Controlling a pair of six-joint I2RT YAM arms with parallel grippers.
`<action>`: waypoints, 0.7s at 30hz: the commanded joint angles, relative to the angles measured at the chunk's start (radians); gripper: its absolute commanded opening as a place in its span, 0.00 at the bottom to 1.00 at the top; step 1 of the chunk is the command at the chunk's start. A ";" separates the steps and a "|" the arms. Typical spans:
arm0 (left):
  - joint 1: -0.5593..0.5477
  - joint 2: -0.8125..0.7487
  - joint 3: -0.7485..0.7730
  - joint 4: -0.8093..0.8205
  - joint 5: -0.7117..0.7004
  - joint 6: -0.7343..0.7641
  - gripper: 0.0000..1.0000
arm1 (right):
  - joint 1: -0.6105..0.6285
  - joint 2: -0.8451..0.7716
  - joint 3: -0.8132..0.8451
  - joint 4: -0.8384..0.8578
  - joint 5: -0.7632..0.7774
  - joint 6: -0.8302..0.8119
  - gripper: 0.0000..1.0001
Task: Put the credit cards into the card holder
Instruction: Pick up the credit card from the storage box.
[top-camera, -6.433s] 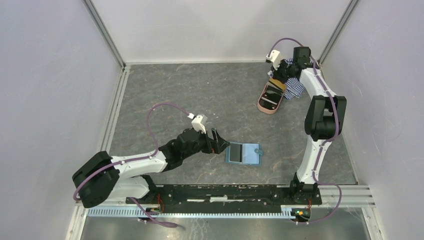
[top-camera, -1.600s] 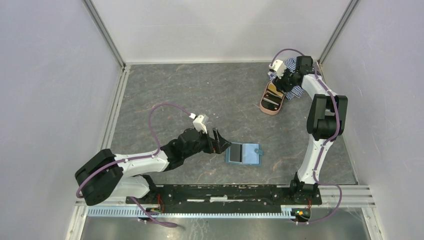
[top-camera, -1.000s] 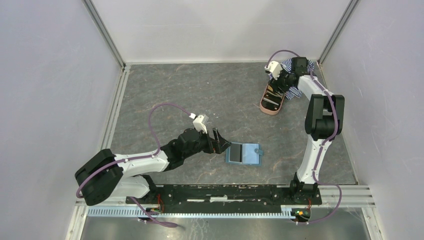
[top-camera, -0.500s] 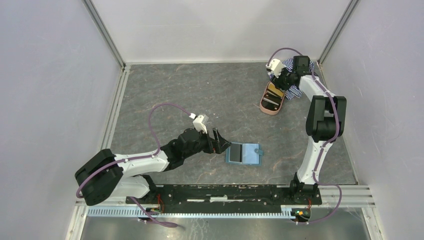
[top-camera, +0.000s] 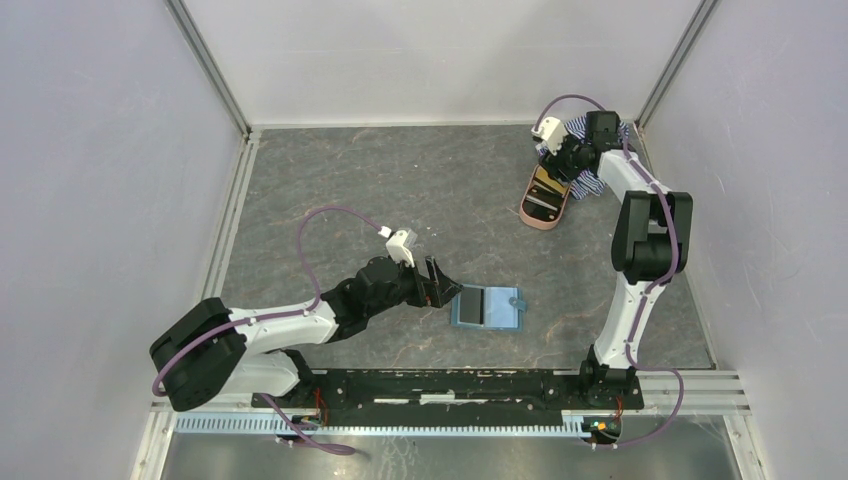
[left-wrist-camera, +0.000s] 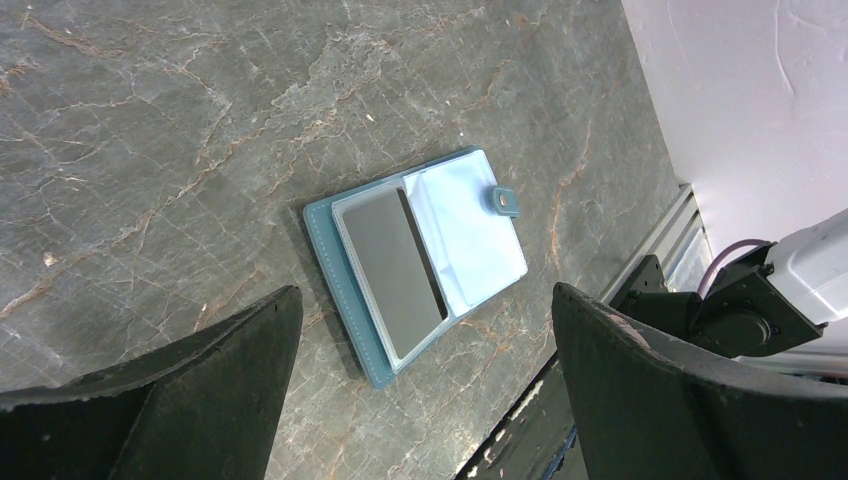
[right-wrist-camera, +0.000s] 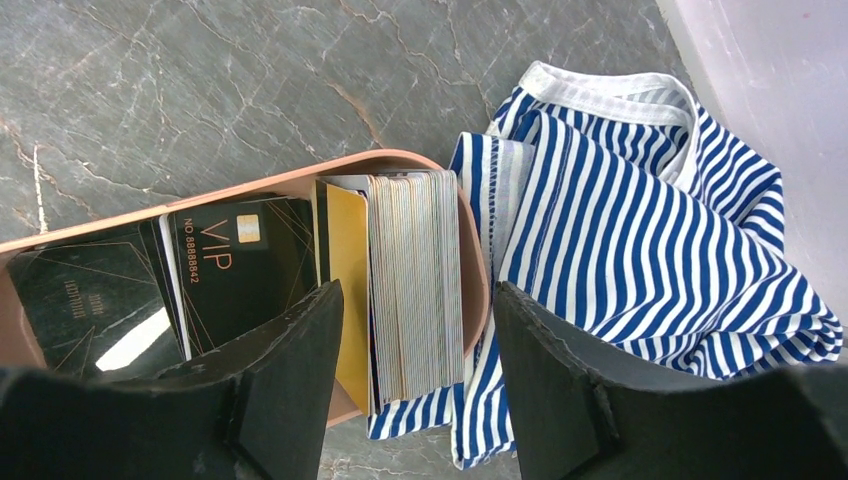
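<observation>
The card holder (top-camera: 487, 307) (left-wrist-camera: 415, 265) lies open on the table, with a dark grey card (left-wrist-camera: 390, 270) in its left half. My left gripper (top-camera: 447, 288) (left-wrist-camera: 425, 300) hovers open just left of it, touching nothing. More credit cards (right-wrist-camera: 412, 280) stand on edge as a stack in the pink case (right-wrist-camera: 400, 158), beside a gold card (right-wrist-camera: 347, 265) and a black VIP card (right-wrist-camera: 235, 265). My right gripper (top-camera: 560, 168) (right-wrist-camera: 418, 295) hangs open over that stack. Its fingers stand on either side of the stack and grip nothing.
A blue-white striped cloth (right-wrist-camera: 640, 230) (top-camera: 592, 185) lies bunched under and beside the pink case (top-camera: 543, 205), in the back right corner next to the wall. The black base rail (left-wrist-camera: 520, 440) runs close in front of the card holder.
My right gripper has shifted a little over the pink case, and its jaws have opened from fully shut. The left arm and the card holder have not moved.
</observation>
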 joint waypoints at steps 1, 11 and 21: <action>0.005 -0.006 0.007 0.032 0.008 -0.032 1.00 | -0.001 0.026 0.038 0.002 0.012 0.000 0.63; 0.005 -0.001 0.009 0.032 0.010 -0.032 1.00 | -0.003 0.018 0.036 0.016 0.036 0.000 0.54; 0.005 -0.013 0.008 0.026 0.006 -0.032 1.00 | -0.009 -0.019 0.031 0.013 0.003 0.004 0.38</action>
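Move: Right between the right hand's half-open fingers is the stack of upright cards in the storage box. The gold credit card on its near face is about 2 cm back, 1 cm left and 3 cm below the hand point. The black VIP card lies some 6 cm back and 3 cm left, 5 cm down; the striped cloth about 8 cm ahead and 5 cm right. From the left hand the gold card is roughly 31 cm ahead and 28 cm right. Sinking about 1 cm onto the card stack with a slight sideways waver, the right hand then eases back under half a centimetre while its fingers close from about two-thirds open to well under half. The near fingertip comes up to the gold card's face, and the far one comes in over the top of the pale stack. ##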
